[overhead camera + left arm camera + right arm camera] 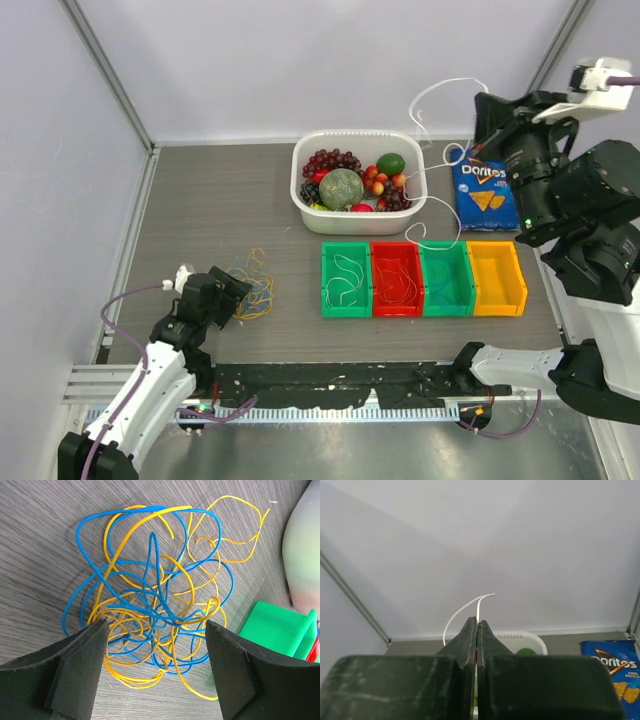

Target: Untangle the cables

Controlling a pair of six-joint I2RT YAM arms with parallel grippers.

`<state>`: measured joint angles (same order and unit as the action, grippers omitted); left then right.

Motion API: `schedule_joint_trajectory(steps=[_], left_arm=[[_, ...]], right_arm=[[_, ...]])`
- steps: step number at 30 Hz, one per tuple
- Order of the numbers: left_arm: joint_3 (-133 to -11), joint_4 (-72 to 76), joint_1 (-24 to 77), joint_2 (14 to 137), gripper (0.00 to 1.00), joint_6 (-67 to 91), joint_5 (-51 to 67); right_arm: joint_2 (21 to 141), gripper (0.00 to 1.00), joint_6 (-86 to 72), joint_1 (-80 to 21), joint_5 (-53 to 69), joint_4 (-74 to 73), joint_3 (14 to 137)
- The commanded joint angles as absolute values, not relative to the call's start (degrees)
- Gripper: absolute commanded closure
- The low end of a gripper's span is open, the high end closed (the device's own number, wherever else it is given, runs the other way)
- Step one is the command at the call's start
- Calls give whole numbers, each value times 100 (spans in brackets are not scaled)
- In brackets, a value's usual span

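Note:
A tangle of blue and yellow cables [252, 285] lies on the table at the left. My left gripper [228, 290] hovers right over it. In the left wrist view the tangle [155, 595] spreads between and beyond my left gripper [156, 630], whose fingers stand wide apart with nothing gripped. High at the right, my right gripper [484, 104] is shut on a white cable [414, 103] that hangs in loops down toward the bins. In the right wrist view that white cable [465, 606] sticks out above the closed right gripper [477, 622].
A white basket [305, 195] of fruit stands at the back centre, with a blue Doritos bag [483, 190] to its right. A row of bins sits in front: green [345, 300] with a thin white cable, red [398, 303] with another cable, teal [446, 300] and yellow [496, 277].

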<state>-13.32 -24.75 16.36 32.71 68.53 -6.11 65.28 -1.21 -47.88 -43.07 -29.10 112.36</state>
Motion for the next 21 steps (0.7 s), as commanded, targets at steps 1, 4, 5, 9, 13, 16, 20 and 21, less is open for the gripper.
schedule_joint_trajectory(steps=[1,4,5,9,13,16,20,21], left_arm=[[-1345,-2452,1591,3225,18,6785,-606],[-1345,-2417,1608,3243,18,6794,-589],[-1345,-2417,1591,3252,18,6785,-589],[-1327,-2434,1591,3278,17,6785,-563],[-1301,-2452,1591,3226,18,6794,-545],[-1283,-2443,1591,3182,17,6785,-589],[-1283,-2400,1591,3217,17,6785,-580],[-1283,-2382,1591,3252,17,6785,-580]], right_arm=[[6864,99,-553,-4790,-3437,-3296,11225],[6943,99,-703,-4790,-3191,-3235,10978],[6987,99,-764,-4790,-3147,-3234,10856],[7014,99,-931,-4799,-2971,-3033,10478],[7023,99,-967,-4790,-2962,-2997,10214],[6996,99,-993,-4790,-2962,-2988,10108],[6987,99,-949,-4790,-2953,-3067,10370],[6996,99,-941,-4790,-2944,-3102,10536]])
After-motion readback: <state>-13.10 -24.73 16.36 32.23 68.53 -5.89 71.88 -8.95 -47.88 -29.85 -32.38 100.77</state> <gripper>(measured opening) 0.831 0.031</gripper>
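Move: The right hand, shut on the white cable, is high over the row of bins: the red bin lies about 6 cm to its left, level with it fore and aft, and some 57 cm below; the right green bin is roughly 6 cm to the right, also level. The fruit basket stands about 25 cm ahead, 13 cm left and 53 cm down. From the left hand the red bin is some 36 cm right, 5 cm ahead and slightly below. Still pinching the white cable in its shut fingers, the right hand sinks about 12 cm and swings some 11 cm left, reaching around 5 cm forward as well, down towards the level of the bins and basket. The wrist tips down and turns counter-clockwise, each by roughly 15 degrees, and the hand eases to a stop at the end. ##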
